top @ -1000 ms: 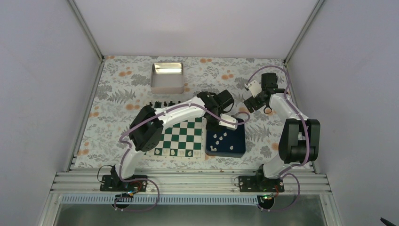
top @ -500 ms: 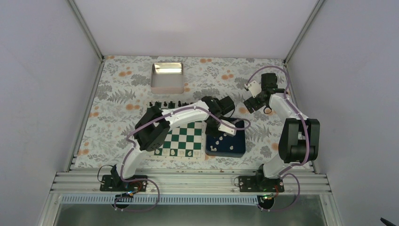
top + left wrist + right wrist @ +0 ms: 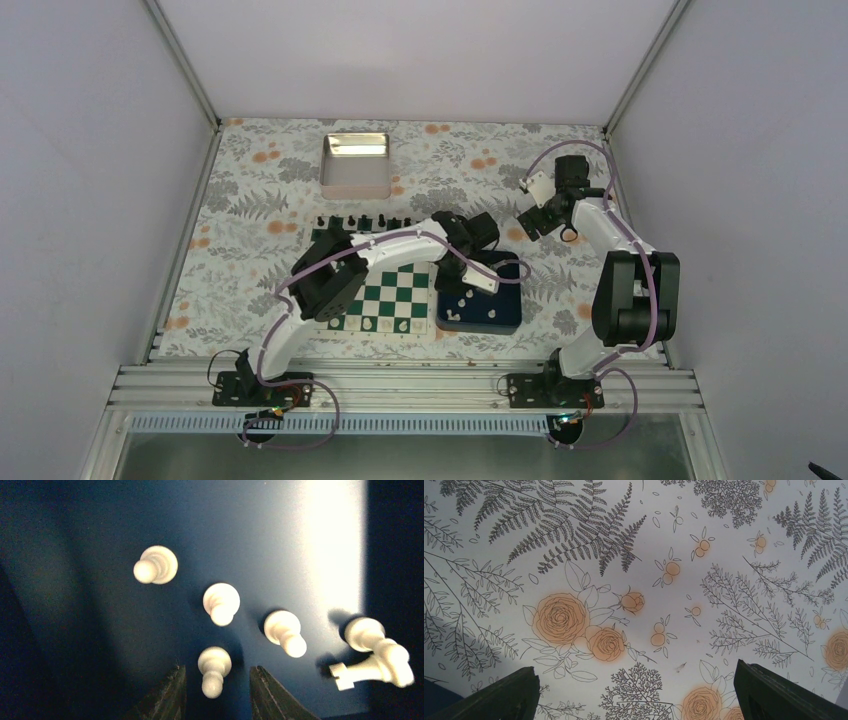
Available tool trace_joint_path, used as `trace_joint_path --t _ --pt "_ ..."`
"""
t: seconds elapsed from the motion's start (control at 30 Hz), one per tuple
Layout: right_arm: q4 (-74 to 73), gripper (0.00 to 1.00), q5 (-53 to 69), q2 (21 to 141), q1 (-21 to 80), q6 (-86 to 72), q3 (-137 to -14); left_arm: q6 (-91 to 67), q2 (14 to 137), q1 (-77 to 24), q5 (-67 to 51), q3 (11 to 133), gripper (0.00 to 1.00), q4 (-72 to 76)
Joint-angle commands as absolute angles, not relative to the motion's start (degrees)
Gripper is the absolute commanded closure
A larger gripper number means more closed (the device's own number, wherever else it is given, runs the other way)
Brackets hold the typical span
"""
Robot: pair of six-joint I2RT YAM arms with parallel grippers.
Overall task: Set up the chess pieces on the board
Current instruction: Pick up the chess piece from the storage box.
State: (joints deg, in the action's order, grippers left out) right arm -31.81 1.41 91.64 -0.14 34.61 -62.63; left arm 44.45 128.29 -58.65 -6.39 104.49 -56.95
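Note:
In the left wrist view my left gripper [image 3: 216,669] is low inside the dark blue tray [image 3: 90,630]. Its two dark fingers stand either side of one upright white pawn [image 3: 214,663], with a gap on each side, so it is open and touching nothing. More white chess pieces stand or lie close by: three pawns and a toppled piece [image 3: 367,670]. From above, the left gripper [image 3: 466,284] hangs over the tray [image 3: 506,316], right of the green and white board [image 3: 385,294]. The right gripper [image 3: 635,666] is wide open above the flowered cloth and holds nothing.
White pieces [image 3: 384,325] stand along the board's near row. A line of small black pieces [image 3: 360,221] stands on the board's far row. A shiny metal tin [image 3: 355,165] sits at the back left. The right gripper [image 3: 529,220] hovers behind the tray.
The left arm has drawn nearer and sunk lower into the blue tray, and its jaws have narrowed slightly around the pawn. The right arm has not moved.

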Motion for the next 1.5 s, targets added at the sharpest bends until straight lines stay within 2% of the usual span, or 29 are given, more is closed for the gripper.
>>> trace_joint_path --t 0.0,0.2,0.37,0.53,0.77,0.87,1.03,1.23,1.47 --pt "-32.03 0.0 2.61 92.28 -0.61 35.35 -62.23 44.99 130.12 -59.07 -5.8 105.79 0.67 -56.75" --pt "-32.07 0.0 2.63 92.46 -0.61 35.51 -62.05 45.26 131.59 -59.15 -6.23 107.58 0.68 -57.58" --pt "-32.12 0.0 2.68 92.46 -0.61 35.66 -61.87 45.35 131.79 -59.41 -6.37 108.2 0.81 -58.09" --pt "-32.11 0.0 2.95 92.47 -0.61 35.6 -61.94 45.35 131.2 -59.41 -5.58 108.55 0.88 -58.55" --pt "-32.3 0.0 2.81 92.37 -0.6 35.73 -61.95 45.26 129.05 -59.64 -4.63 111.64 0.92 -61.23" --pt "-32.32 0.0 2.81 92.14 -0.62 35.75 -61.96 45.3 126.92 -59.65 -2.88 111.32 0.98 -61.8" --pt "-32.67 0.0 2.75 92.28 -0.6 35.63 -62.13 44.47 123.24 -59.6 0.08 110.59 0.98 -63.9" --pt "-32.84 0.0 2.92 92.11 -0.56 35.55 -62.38 42.43 111.16 -57.65 4.12 99.92 0.98 -62.59" --pt "-33.12 0.0 2.86 92.37 -0.52 35.57 -62.73 38.98 93.33 -45.57 1.02 77.76 0.97 -58.0"
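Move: The left hand is poised over a white pawn in the storage box, which lies about 1 cm to its right and 2 cm below. At the same height, a second pawn stands roughly 3 cm right and 1 cm back of the hand, a third about 2 cm right and 3 cm back; the chessboard's middle is some 20 cm left and 3 cm ahead. From the right hand the aimed-at pawn lies roughly 17 cm left, 15 cm back and 9 cm down. The left hand sinks about 1 cm with its fingers already partly open around the pawn nearest the box's left wall, then closes them on it from either side while barely shifting. Keeping that pinch, it draws the pawn up out of the box, slowly at first and then fast, rising about 12 cm and swinging some 11 cm left over the board's right side, the fingertips tilting roughly 10 degrees forward. ##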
